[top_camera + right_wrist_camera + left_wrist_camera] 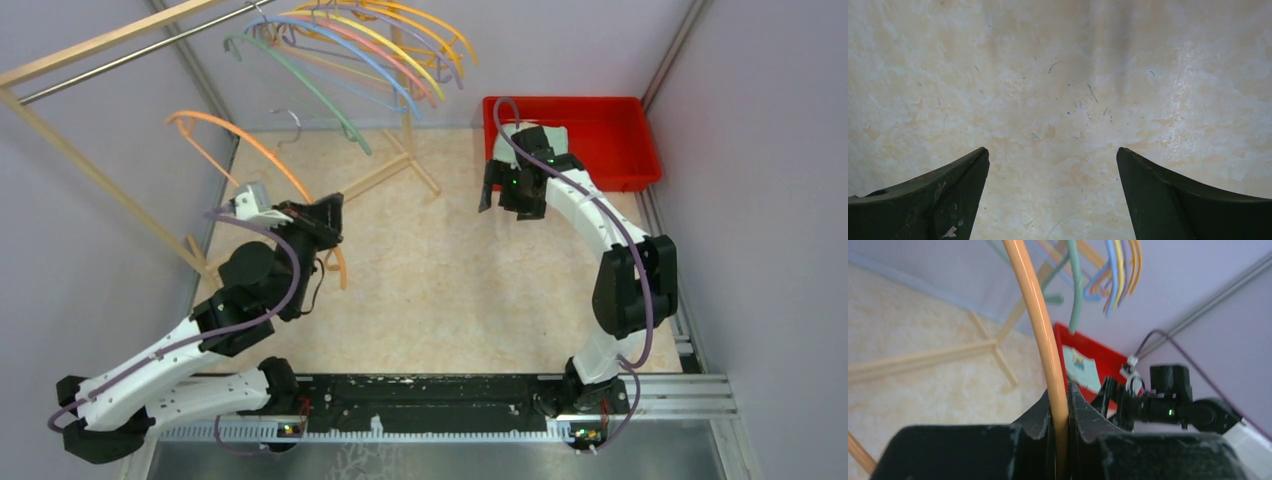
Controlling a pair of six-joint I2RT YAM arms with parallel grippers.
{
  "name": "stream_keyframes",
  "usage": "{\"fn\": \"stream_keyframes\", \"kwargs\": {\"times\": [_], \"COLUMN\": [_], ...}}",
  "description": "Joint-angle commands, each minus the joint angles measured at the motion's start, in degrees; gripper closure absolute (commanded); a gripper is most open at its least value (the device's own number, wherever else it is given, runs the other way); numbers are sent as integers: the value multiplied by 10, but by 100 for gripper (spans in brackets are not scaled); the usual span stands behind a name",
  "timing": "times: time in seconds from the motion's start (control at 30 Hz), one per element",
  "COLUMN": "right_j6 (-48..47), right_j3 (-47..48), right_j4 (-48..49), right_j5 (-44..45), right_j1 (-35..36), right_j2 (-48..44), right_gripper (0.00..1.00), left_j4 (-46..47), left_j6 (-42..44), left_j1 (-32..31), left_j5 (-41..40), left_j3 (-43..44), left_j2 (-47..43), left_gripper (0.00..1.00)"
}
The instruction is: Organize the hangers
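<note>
My left gripper [325, 215] is shut on an orange hanger [265, 155], held in the air at the left; its metal hook [292, 125] points toward the back. In the left wrist view the orange hanger [1040, 325] runs up from between the gripper [1060, 395] fingers. Several other hangers [370, 50], green, blue, pink, yellow and orange, hang from the metal rail [130, 55] of the wooden rack. My right gripper [512, 195] is open above bare tabletop in front of the red bin; the right wrist view shows the gripper [1053, 157] with nothing between its fingers.
A red bin [600, 135] stands at the back right. The wooden rack's frame [70, 150] and its feet [400, 165] occupy the left and back middle. Grey walls close in on both sides.
</note>
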Motion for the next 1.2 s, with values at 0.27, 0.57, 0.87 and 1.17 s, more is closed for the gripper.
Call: {"fn": "stream_keyframes", "kwargs": {"times": [0.27,0.57,0.87,1.17], "right_j6": [-27,-25,-25,-24], "right_j3": [69,64,68,66], "right_j4": [-1,3,6,7], "right_j5": [-15,-18,-15,-16], "right_j1": [3,3,3,3], "right_j2": [43,42,50,66], "right_gripper": [2,2,2,2], "left_j4": [148,151,210,252], "left_j6": [97,16,-33,-41], "left_j1": [231,361,414,443], "left_j5": [102,255,326,380], "left_j3": [121,148,139,133], "left_j2": [78,152,191,203], "left_gripper": [100,100,100,100]}}
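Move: My left hand still pinches one arm of the orange hanger. The free spot on the rail for its hook lies about 27 cm ahead of that hand, 13 cm to its left and 15 cm above. The green hanger, nearest of those hanging, is some 20 cm ahead, 4 cm left and 5 cm up, with the blue hanger about 6 cm beyond it and 6 cm to its right. From my open right hand, that rail spot is roughly 25 cm ahead, 44 cm left and 38 cm up. I swing my left hand up and to the left, about 10 cm each way, turning some 20 degrees counter-clockwise with the fingertips tipping up. Then I carry it forward and let it sink some 5 cm, unwinding part of the turn, before easing to a creep; about 15 cm forward in all. My shut fingers keep the orange hanger, bringing its hook up to the rail on the left side of the green hanger. ##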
